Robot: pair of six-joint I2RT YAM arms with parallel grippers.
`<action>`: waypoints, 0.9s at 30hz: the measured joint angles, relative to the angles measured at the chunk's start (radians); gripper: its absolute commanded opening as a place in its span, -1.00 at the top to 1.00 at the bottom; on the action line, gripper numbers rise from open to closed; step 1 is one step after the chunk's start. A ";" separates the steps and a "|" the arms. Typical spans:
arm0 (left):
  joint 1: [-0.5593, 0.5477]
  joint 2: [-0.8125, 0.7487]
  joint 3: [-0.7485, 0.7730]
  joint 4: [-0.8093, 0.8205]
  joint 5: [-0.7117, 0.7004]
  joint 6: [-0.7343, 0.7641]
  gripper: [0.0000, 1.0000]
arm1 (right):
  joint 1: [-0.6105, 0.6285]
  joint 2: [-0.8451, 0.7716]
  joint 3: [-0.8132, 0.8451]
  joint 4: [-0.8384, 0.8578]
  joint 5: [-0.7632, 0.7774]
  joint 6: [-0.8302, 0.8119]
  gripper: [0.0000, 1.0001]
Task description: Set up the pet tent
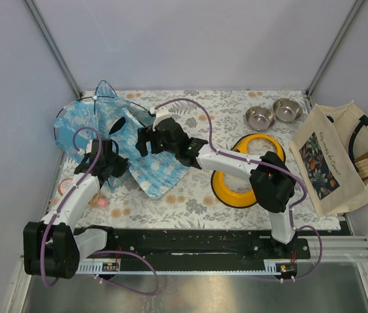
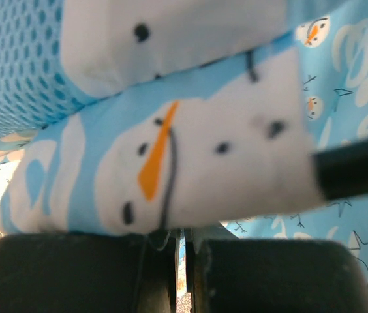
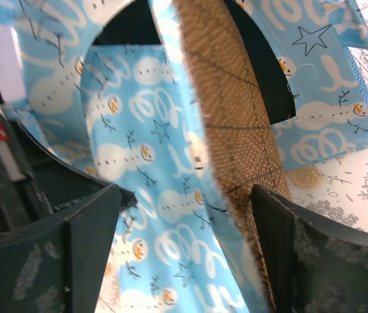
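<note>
The pet tent (image 1: 89, 124), light blue with white snowmen and thin black poles, lies partly collapsed at the back left. My left gripper (image 1: 113, 166) is at its near edge. In the left wrist view, the left gripper (image 2: 184, 231) is shut on a fold of the tent fabric (image 2: 190, 163), with a black pole (image 2: 353, 173) to the right. A flat mat (image 1: 164, 171) of matching print lies against the tent. My right gripper (image 1: 146, 140) hangs over it. The right gripper (image 3: 184, 195) is open, with the mat's brown woven underside (image 3: 230, 111) standing between its fingers.
Two steel bowls (image 1: 260, 117) (image 1: 287, 109) sit at the back right. A yellow ring (image 1: 239, 179) lies under the right arm. A cream tote bag (image 1: 334, 160) fills the right edge. A small pink item (image 1: 99, 202) lies by the left arm on the floral cloth (image 1: 190, 195).
</note>
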 measured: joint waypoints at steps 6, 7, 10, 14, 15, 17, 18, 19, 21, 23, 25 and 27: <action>0.004 0.005 0.000 -0.003 0.000 0.010 1.00 | -0.001 -0.010 -0.002 0.042 0.020 0.040 0.52; 0.004 0.006 0.000 -0.003 -0.001 0.012 1.00 | -0.001 -0.010 -0.002 0.040 0.020 0.053 0.70; 0.005 0.011 0.000 -0.003 0.000 0.019 1.00 | -0.001 -0.003 0.005 0.042 0.012 0.069 1.00; 0.008 0.014 0.000 -0.003 -0.001 0.028 1.00 | -0.002 0.064 0.076 0.020 -0.016 0.099 1.00; 0.009 0.015 0.000 -0.002 -0.001 0.029 1.00 | -0.002 0.093 0.107 0.005 -0.026 0.105 1.00; 0.011 0.018 0.000 0.003 -0.001 0.031 1.00 | -0.002 0.154 0.183 -0.046 -0.048 0.113 1.00; 0.011 0.018 0.000 0.007 0.000 0.032 1.00 | -0.002 0.192 0.231 -0.075 -0.058 0.114 1.00; 0.012 0.019 0.000 0.014 0.000 0.031 1.00 | -0.002 0.232 0.286 -0.111 -0.066 0.116 1.00; 0.012 0.025 0.001 0.031 0.004 0.031 1.00 | -0.002 0.310 0.390 -0.190 -0.071 0.118 1.00; 0.013 0.036 0.002 0.044 0.010 0.031 1.00 | -0.001 0.380 0.492 -0.275 -0.068 0.119 1.00; 0.013 0.046 0.002 0.051 0.017 0.031 1.00 | -0.001 0.423 0.557 -0.338 -0.052 0.123 1.00; 0.013 0.052 0.002 0.054 0.024 0.031 1.00 | -0.001 0.451 0.614 -0.403 -0.021 0.132 0.99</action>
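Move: The mat's near edge runs almost between the right hand's wide-open fingers, at most a centimetre ahead and to the left, at about their height. From that hand, the tent's black patch is some 10 cm left, 5 cm ahead and 8 cm lower; the tent hem in the left gripper is roughly 8 cm left, 8 cm back and 8 cm lower. From the left hand, the mat edge is about 9 cm ahead, 7 cm right and 8 cm higher. The right hand hovers with barely a centimetre of rise while its fingers close from wide open to shut, pinching the mat's edge between the pads, then it carries that edge down about 9 cm and some 5 cm left, with a little forward, towards the tent's black patch, the fingers tipping downward on the way. The left hand keeps its pinch on the tent hem and stays nearly in place, easing forward only about a centimetre. ##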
